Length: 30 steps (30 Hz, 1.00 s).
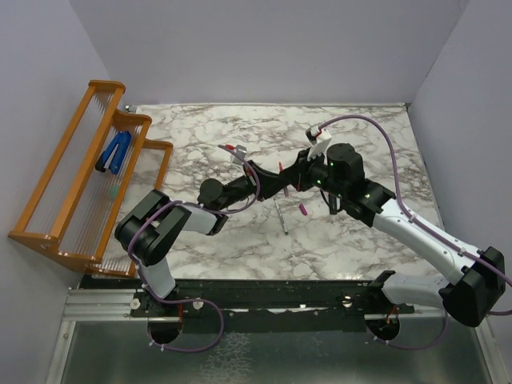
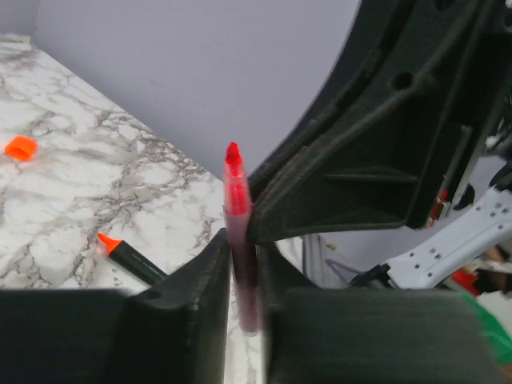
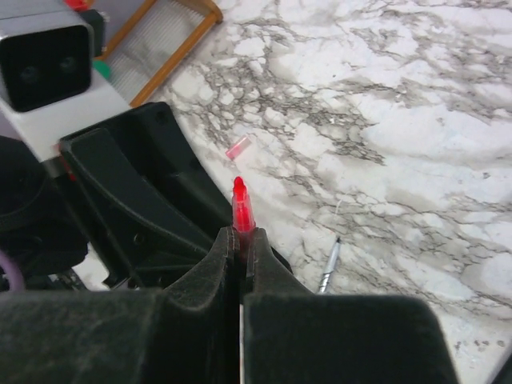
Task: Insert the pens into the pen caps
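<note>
Both grippers meet above the middle of the table on the dull pink pen (image 1: 283, 170), which has a red tip. My right gripper (image 3: 240, 240) is shut on the pen (image 3: 242, 210), whose tip pokes out past the fingertips. In the left wrist view the same pen (image 2: 240, 232) stands upright between the fingers of my left gripper (image 2: 242, 264), which lie against both of its sides. The white-grey pen (image 1: 281, 216) and a magenta cap (image 1: 303, 210) lie on the marble below the grippers. The black marker (image 2: 132, 260), an orange cap (image 2: 21, 147) and a pale pink cap (image 3: 238, 148) also lie on the table.
A wooden rack (image 1: 80, 176) stands along the left edge, with a blue clip-shaped object (image 1: 116, 152) in it. Grey walls close off the left, back and right of the marble table (image 1: 376, 136). The right arm's cable (image 1: 384, 140) loops over the back right.
</note>
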Motion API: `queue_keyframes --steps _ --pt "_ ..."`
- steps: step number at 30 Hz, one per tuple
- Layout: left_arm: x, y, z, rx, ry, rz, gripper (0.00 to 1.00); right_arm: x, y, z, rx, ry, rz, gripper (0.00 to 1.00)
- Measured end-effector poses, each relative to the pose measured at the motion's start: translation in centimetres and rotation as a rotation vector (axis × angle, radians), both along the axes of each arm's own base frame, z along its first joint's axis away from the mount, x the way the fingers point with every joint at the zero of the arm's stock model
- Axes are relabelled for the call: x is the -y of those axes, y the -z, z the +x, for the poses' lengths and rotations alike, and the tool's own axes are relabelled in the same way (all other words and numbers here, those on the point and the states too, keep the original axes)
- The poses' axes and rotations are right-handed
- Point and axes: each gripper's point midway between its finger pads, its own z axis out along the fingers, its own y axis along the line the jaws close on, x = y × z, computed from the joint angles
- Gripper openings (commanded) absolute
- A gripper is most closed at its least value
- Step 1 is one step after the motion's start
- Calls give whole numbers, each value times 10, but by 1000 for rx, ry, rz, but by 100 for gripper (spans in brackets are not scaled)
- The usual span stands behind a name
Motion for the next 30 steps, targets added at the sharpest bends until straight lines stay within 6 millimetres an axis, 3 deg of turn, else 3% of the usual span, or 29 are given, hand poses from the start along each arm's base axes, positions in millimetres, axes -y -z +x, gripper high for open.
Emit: queue_keyframes --steps 10,15,18,21,24,27,30 --pt "0 0 -6 -14 26 -4 0 4 1 0 9 9 -11 2" --pt "-12 16 -11 -30 0 30 0 3 -4 -1 16 9 1 39" --pt "-25 13 -20 8 -30 46 0 4 -7 1 30 16 8 46" --pt "-45 0 -30 67 -106 88 0 4 -7 5 42 25 6 46" --pt "-71 -28 -39 136 -223 126 0 -3 0 13 34 29 0 47" --pt "-105 -59 -48 172 -373 163 0 -17 22 28 -28 36 -15 51" --pt "-135 -87 -62 171 -475 191 0 -46 53 49 -129 43 -38 54"
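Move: The pink pen stands upright between the meeting fingertips, practically at both hand points: still gripped by the right hand, with the left fingers half shut around it. The pink cap that the right hand heads for next lies on the table about 12 cm ahead of that hand, 20 cm to its left and 25 cm below. The white pen lies some 3 cm ahead of it, directly in line; the magenta cap is roughly 6 cm ahead and 8 cm to its right. Holding almost still, the left fingers shut the rest of the way on the pink pen; only then does the right hand open about halfway and let go. The left dips slightly, then swings off with the pen, some 13 cm left, 9 cm up and 6 cm back, turning about 25 degrees counter-clockwise. The emptied right hand sets off forward, left and down, about 5 cm each way, towards the pink cap on the table. ##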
